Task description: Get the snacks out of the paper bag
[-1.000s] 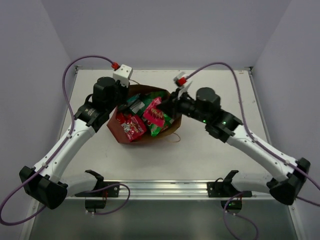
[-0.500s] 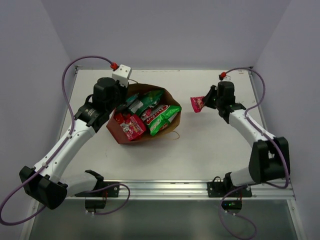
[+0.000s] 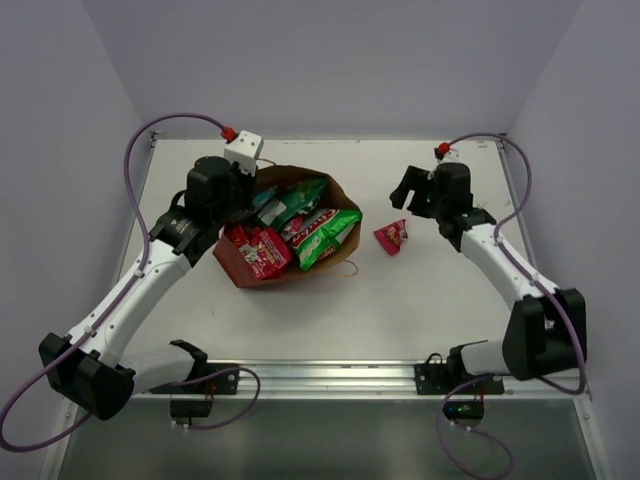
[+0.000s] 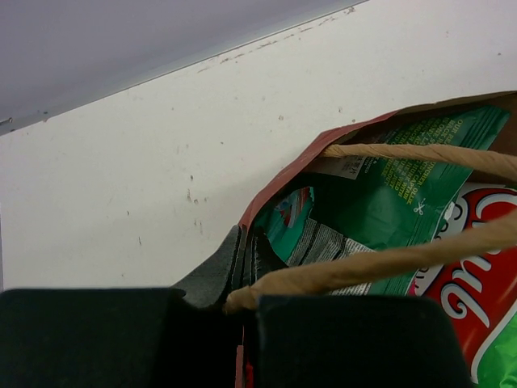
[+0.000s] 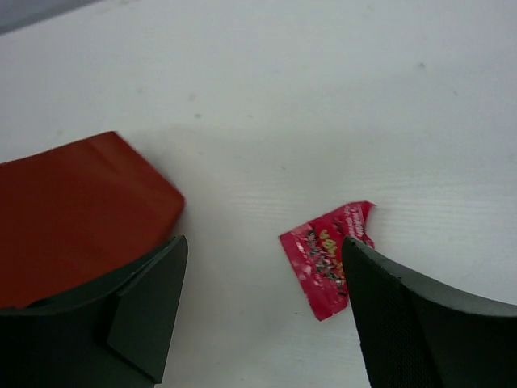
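The paper bag (image 3: 240, 268), brown above and red below, lies tipped with its mouth up toward the camera. Several snacks fill it: red packets (image 3: 260, 250), a green-and-white packet (image 3: 325, 236) and a green one (image 3: 297, 198). My left gripper (image 3: 238, 192) is shut on the bag's far-left rim (image 4: 279, 182), where a string handle (image 4: 388, 263) starts. A small pink-red packet (image 3: 391, 236) lies on the table right of the bag. My right gripper (image 3: 408, 198) hovers open just above it, holding nothing. In the right wrist view the packet (image 5: 327, 252) lies by the right finger (image 5: 420, 323).
The red bag wall (image 5: 77, 214) shows at the left of the right wrist view. A loose string handle (image 3: 350, 268) trails from the bag's front right. Table edges and white walls close in the back and both sides.
My right gripper drew a pink-red packet out of the bag, swung right with it, then opened. The packet now lies on the table. The left arm has not moved.
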Tool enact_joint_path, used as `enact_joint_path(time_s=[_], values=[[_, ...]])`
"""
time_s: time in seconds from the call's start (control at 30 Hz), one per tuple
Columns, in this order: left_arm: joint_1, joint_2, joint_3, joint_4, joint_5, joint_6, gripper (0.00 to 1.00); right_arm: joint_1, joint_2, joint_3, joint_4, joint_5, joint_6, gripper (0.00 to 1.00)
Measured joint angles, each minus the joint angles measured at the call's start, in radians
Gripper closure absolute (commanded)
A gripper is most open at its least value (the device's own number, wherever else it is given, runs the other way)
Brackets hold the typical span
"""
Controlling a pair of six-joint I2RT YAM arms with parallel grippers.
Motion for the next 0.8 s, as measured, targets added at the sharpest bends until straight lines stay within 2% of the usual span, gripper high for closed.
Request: enact_joint_path(time_s=[0.1,0.17,0.3,0.37,0.53,0.67,0.8], values=[[0.000,-0.001,0.000,-0.001,0.000,0.000,1.00,0.091,-0.164,0.009,-0.010,-0.015,-0.052,0.20],[0.000,-0.002,0.000,-0.001,0.000,0.000,1.00,0.201,-0.238,0.038,-0.015,-0.038,-0.089,0.20],[0.000,-0.002,0.000,-0.001,0.000,0.000,1.00,0.442,-0.257,0.139,-0.012,-0.088,-0.143,0.20],[0.000,-0.002,0.000,-0.001,0.000,0.000,1.00,0.559,-0.206,0.198,-0.008,-0.113,-0.154,0.20],[0.000,-0.003,0.000,-0.002,-0.001,0.001,1.00,0.719,0.011,0.325,0.003,-0.129,-0.188,0.20],[0.000,-0.004,0.000,-0.002,0.000,0.000,1.00,0.758,0.186,0.373,0.002,-0.137,-0.200,0.20],[0.000,-0.004,0.000,-0.002,0.000,0.000,1.00,0.758,0.272,0.373,0.003,-0.129,-0.206,0.19]])
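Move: The pink-red packet deep in the paper bag lies about 36 cm left of the right hand, 12 cm back and 4 cm lower. The bright green packet sits some 20 cm left and 9 cm back, at nearly that depth; the dark green one 28 cm left, level with the hand, 5 cm down. The small packet already on the table is 3 cm back and 10 below. From the left hand the target is about 8 cm back, 2 right, 16 down. The pink-red packet in the bag is what the right hand heads for: leaving the packet on the table, it sweeps some 33 cm left and 14 cm back, arching up about 17 cm and then sinking 13 cm into the bag mouth. It swings about 55 degrees counter-clockwise, fingers staying wide open around the packet's line without visible contact. The left hand stays put, still pinching the bag's rim. ##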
